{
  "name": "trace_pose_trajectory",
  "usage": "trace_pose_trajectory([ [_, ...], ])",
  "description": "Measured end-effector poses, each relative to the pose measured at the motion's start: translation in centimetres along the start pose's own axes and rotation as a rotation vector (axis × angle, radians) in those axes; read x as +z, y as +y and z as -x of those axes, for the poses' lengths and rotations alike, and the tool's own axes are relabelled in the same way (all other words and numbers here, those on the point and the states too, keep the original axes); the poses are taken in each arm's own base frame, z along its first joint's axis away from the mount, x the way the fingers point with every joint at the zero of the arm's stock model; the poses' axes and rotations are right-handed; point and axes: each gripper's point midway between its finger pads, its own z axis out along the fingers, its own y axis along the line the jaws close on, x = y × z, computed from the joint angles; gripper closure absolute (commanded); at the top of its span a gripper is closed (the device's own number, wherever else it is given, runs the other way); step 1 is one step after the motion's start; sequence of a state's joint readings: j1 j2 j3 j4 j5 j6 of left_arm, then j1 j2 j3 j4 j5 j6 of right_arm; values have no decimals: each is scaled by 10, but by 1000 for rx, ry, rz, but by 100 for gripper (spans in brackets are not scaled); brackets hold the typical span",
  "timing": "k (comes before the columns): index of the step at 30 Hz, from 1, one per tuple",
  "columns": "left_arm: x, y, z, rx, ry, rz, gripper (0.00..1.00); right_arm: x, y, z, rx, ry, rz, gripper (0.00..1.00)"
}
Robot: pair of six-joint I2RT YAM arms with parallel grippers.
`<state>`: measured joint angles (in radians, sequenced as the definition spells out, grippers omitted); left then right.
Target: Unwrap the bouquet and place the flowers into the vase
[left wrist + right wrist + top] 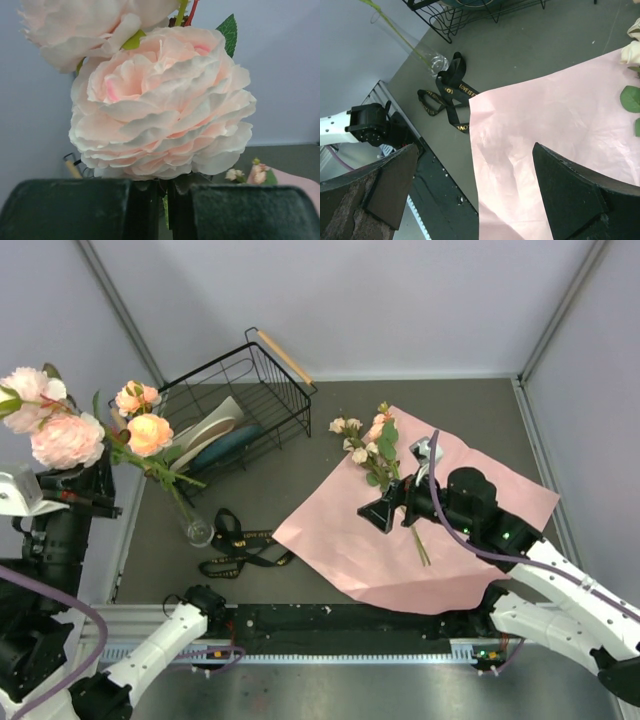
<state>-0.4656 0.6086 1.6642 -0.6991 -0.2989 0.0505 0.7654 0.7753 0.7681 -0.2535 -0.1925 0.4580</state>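
The bouquet is undone: its pink paper (440, 540) lies flat on the table, and a small spray of cream and pink flowers (368, 445) rests on it. The clear vase (198, 531) holds two peach roses (148, 432) on leaning stems. My left gripper (161, 195) is shut on the stem of a large pale pink rose (160, 100), held high at the far left (65, 440). My right gripper (380, 514) hangs open over the paper (560, 115), beside the spray's stem, with nothing between its fingers (570, 195).
A black wire basket (285, 390) with wooden handles stands behind the vase and holds flat objects. The black ribbon (235, 545) lies loose between the vase (438, 62) and the paper. Grey walls close in on both sides.
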Motion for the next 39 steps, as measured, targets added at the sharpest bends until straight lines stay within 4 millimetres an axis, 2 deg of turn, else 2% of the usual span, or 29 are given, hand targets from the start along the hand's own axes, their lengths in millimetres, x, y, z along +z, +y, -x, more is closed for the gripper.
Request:
trace_pose_trajectory([
  [3,-7,25,-7,63,27,121,100,2,3,-2,9,12,16,2],
  [7,-13,46,-22,127,69,228,100,3,7,-1,16,11,37,2],
  [15,-18,62,-23,177,88,309,100,3,11,0,29,10,56,2],
  [24,-18,64,-11,180,66,321,100,4,13,0,37,6,69,2],
  [39,-5,52,-13,154,74,275,100,4,14,0,45,7,72,2],
])
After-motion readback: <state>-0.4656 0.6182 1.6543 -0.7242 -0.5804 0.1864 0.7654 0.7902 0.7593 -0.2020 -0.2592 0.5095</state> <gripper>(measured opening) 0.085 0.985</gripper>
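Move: Pinched in the left hand, the peony stem is bound for the glass vase, whose middle lies about 5 cm ahead, straight in line sideways and some 43 cm below. The orange roses already in the vase have their heads roughly 12 cm ahead, 1 cm right and 11 cm below the hand; the black ribbon lies about 3 cm ahead, 10 cm right, 55 cm down. From the right hand the vase is level ahead, some 33 cm left and 14 cm lower. Swinging left about 6 cm high above the table, the left hand turns some 20 degrees counter-clockwise and dips about 3 cm, bringing the stem's lower end back over the vase mouth. It then lifts slightly and eases about 1 cm back right, coming slightly forward, with the fingers still shut on the stem. ##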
